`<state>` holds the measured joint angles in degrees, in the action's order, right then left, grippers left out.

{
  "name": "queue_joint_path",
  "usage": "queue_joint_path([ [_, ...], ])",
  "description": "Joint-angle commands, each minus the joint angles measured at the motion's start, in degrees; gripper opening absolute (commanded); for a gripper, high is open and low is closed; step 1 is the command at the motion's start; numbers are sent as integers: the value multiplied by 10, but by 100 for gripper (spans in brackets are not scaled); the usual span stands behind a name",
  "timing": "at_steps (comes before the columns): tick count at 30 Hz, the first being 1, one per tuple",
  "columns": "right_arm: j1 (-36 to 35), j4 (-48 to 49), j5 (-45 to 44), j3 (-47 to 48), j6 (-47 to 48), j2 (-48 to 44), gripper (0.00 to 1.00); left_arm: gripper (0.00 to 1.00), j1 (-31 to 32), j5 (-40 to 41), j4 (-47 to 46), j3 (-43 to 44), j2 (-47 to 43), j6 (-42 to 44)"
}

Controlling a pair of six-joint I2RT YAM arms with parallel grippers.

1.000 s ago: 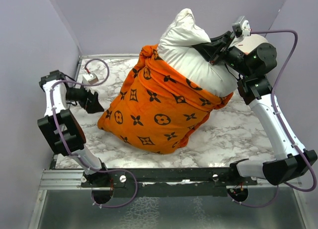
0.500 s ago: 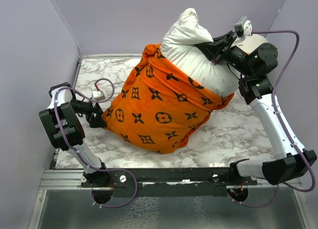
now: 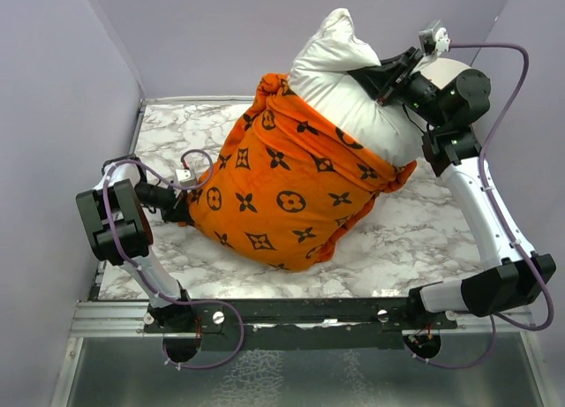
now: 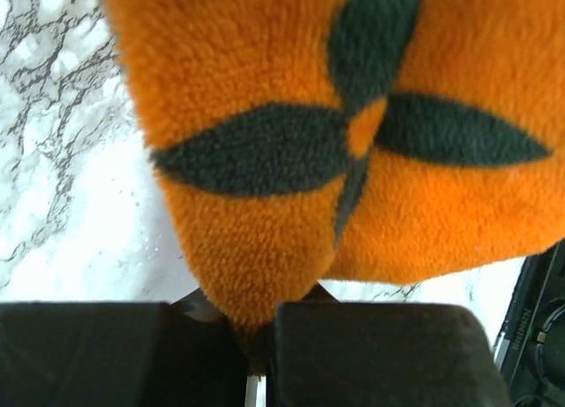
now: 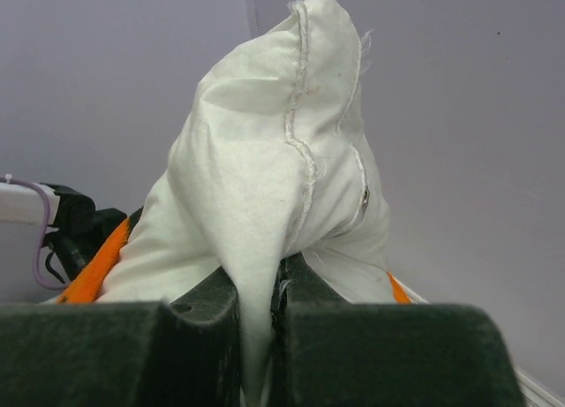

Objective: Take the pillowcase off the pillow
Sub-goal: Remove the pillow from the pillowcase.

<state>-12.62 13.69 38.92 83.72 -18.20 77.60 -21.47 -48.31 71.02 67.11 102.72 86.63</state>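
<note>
A plump white pillow (image 3: pixel 349 85) sticks out of an orange pillowcase (image 3: pixel 287 195) with black flower marks, lying across the marble table (image 3: pixel 415 239). My right gripper (image 3: pixel 381 87) is shut on the pillow's white fabric near its raised far corner; in the right wrist view a fold of pillow (image 5: pixel 265 186) runs down between the black fingers (image 5: pixel 371 354). At the case's near-left corner my left gripper (image 3: pixel 183 211) is shut on the orange fleece. The left wrist view shows a point of pillowcase (image 4: pixel 256 283) pinched between the fingers (image 4: pixel 371 354).
Lilac walls (image 3: pixel 62 89) close in the table on the left, back and right. A metal rail (image 3: pixel 300 314) with both arm bases runs along the near edge. Purple cables (image 3: pixel 508 89) loop beside each arm.
My left arm swung in from the table's left side to the pillowcase's near-left corner and its jaws closed on the fleece. The right gripper lifted the pillow corner slightly up and back.
</note>
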Motion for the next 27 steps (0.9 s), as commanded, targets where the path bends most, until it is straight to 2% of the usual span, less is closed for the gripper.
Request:
queue_joint_path([
  [1,11,76,-104,86,17,-4,1,0,-6,41,-54,-10,-31,-29],
  [8,72,38,-277,187,12,26,1,0,-48,116,-97,5,-74,-62],
  [14,118,37,-369,196,-4,17,1,0,-83,206,-129,49,-74,-75],
  [20,172,47,-386,161,-41,-9,1,0,-120,290,-184,33,-77,-55],
  [27,204,46,-414,148,-51,-25,1,0,-163,366,-274,-35,-87,-10],
])
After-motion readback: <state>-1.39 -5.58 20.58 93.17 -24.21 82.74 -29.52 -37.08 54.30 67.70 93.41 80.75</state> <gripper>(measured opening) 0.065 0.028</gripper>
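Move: The left hand already pinches the pillowcase's closed corner just above the table; the pillowcase's middle lies about 26 cm to its right, 5 cm ahead and 10 cm higher, the pillow's bared part some 40 cm right, 8 cm ahead, 30 cm up. The right hand already grips that pillow, whose bared part hangs about 12 cm below. From it the pillowcase's middle is roughly 17 cm left, 12 cm back, 33 cm down, and the toy cabinet 19 cm right, 15 cm ahead, 40 cm down. Both hands keep their grips and draw apart: the right hauls the pillow about 12 cm right and 8 cm forward towards the cabinet, rising slightly before sinking, while its wrist swings some 30 degrees clockwise and tips down. The left drags the pillowcase corner some 10 cm left and a little forward, away from the pillow, its fingers tilting more steeply downward. ##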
